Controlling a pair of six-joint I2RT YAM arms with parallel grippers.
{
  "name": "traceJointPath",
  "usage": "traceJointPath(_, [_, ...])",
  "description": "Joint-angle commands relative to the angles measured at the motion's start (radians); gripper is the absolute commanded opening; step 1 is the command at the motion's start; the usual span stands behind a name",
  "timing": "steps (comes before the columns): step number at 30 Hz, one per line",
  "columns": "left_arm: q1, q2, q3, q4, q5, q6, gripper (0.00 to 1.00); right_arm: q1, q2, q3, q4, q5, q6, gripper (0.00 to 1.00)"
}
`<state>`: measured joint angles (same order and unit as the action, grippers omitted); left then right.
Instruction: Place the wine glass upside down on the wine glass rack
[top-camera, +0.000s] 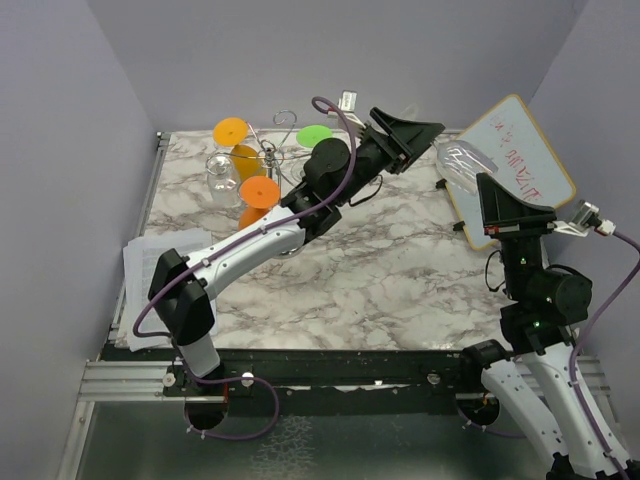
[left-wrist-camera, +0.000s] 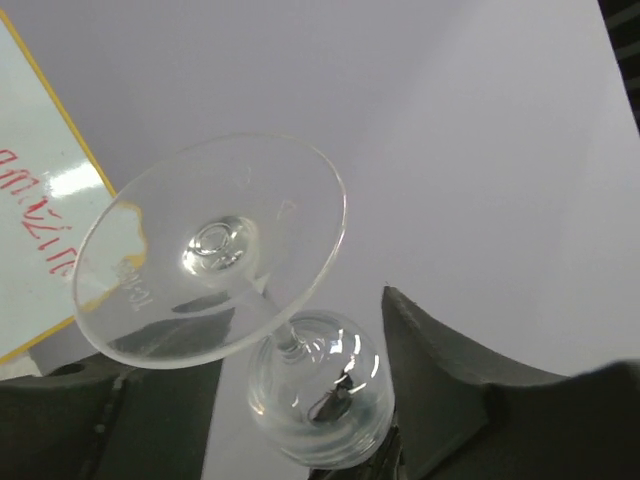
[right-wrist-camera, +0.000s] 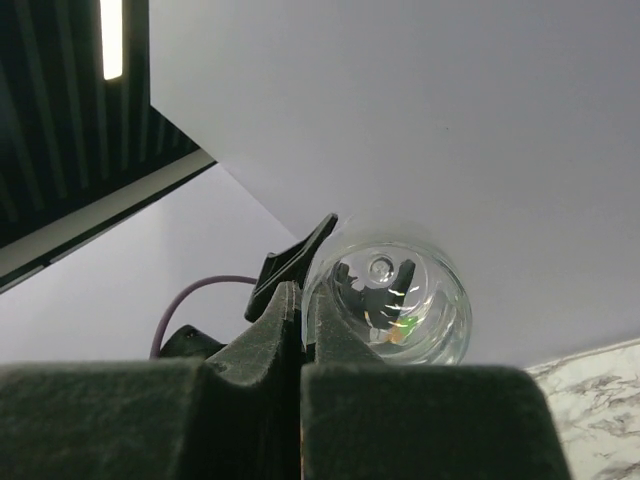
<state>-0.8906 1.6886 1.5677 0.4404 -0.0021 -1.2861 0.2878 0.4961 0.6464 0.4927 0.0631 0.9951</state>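
The clear wine glass (top-camera: 462, 160) lies level in the air over the table's far right. My right gripper (top-camera: 487, 185) is shut on the bowl's rim; in the right wrist view its jaws (right-wrist-camera: 308, 300) pinch the glass wall (right-wrist-camera: 400, 310). My left gripper (top-camera: 425, 145) reaches in from the left, open, with one finger on each side of the stem. In the left wrist view the round foot (left-wrist-camera: 215, 250) is nearest, and the left finger stands apart from the glass. The wine glass rack (top-camera: 272, 152) stands at the far left with glasses hung on it.
Orange (top-camera: 231, 130) and green (top-camera: 313, 134) glass feet show on the rack, and a clear glass (top-camera: 222, 178) is beside it. A whiteboard (top-camera: 520, 160) leans at the far right behind the held glass. Papers (top-camera: 140, 275) lie on the table's left edge.
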Motion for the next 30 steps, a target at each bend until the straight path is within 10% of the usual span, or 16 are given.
traceJointPath(1, [-0.002,0.052,0.082,0.020,-0.007,-0.008,0.50,-0.004,-0.009,-0.011,0.091,-0.055,0.014,0.01])
traceJointPath(10, [-0.003,0.092,0.098,0.032,0.053,-0.042,0.00,-0.004,-0.015,-0.016,0.066,-0.082,0.000,0.01])
traceJointPath(15, [0.000,0.093,0.097,0.073,0.067,0.032,0.00,-0.004,-0.032,0.014,-0.069,-0.046,0.025,0.07])
traceJointPath(23, [0.017,0.038,0.060,0.126,0.042,0.383,0.00,-0.004,-0.086,0.111,-0.374,0.065,-0.026,0.62])
traceJointPath(30, [0.019,-0.004,0.062,0.144,0.151,0.748,0.00,-0.004,-0.091,0.206,-0.593,0.146,-0.080,0.71])
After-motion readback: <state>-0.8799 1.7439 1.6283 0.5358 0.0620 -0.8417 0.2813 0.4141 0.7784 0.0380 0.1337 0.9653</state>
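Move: The clear wine glass's stem lies just off the left fingertips, about 1 cm ahead, 2 cm right and level. The right fingers still hold that glass by its rim, the stem some 7 cm ahead, 8 cm left and 6 cm above them. From the left hand, the hanging green glass is roughly 19 cm left, 4 cm ahead and 15 cm lower; the rack is about 27 cm left, 2 cm ahead and 20 cm lower. Left hand edges about 1.5 cm right, pinches the stem, tilts 25 degrees; right opens and sinks 3 cm. ##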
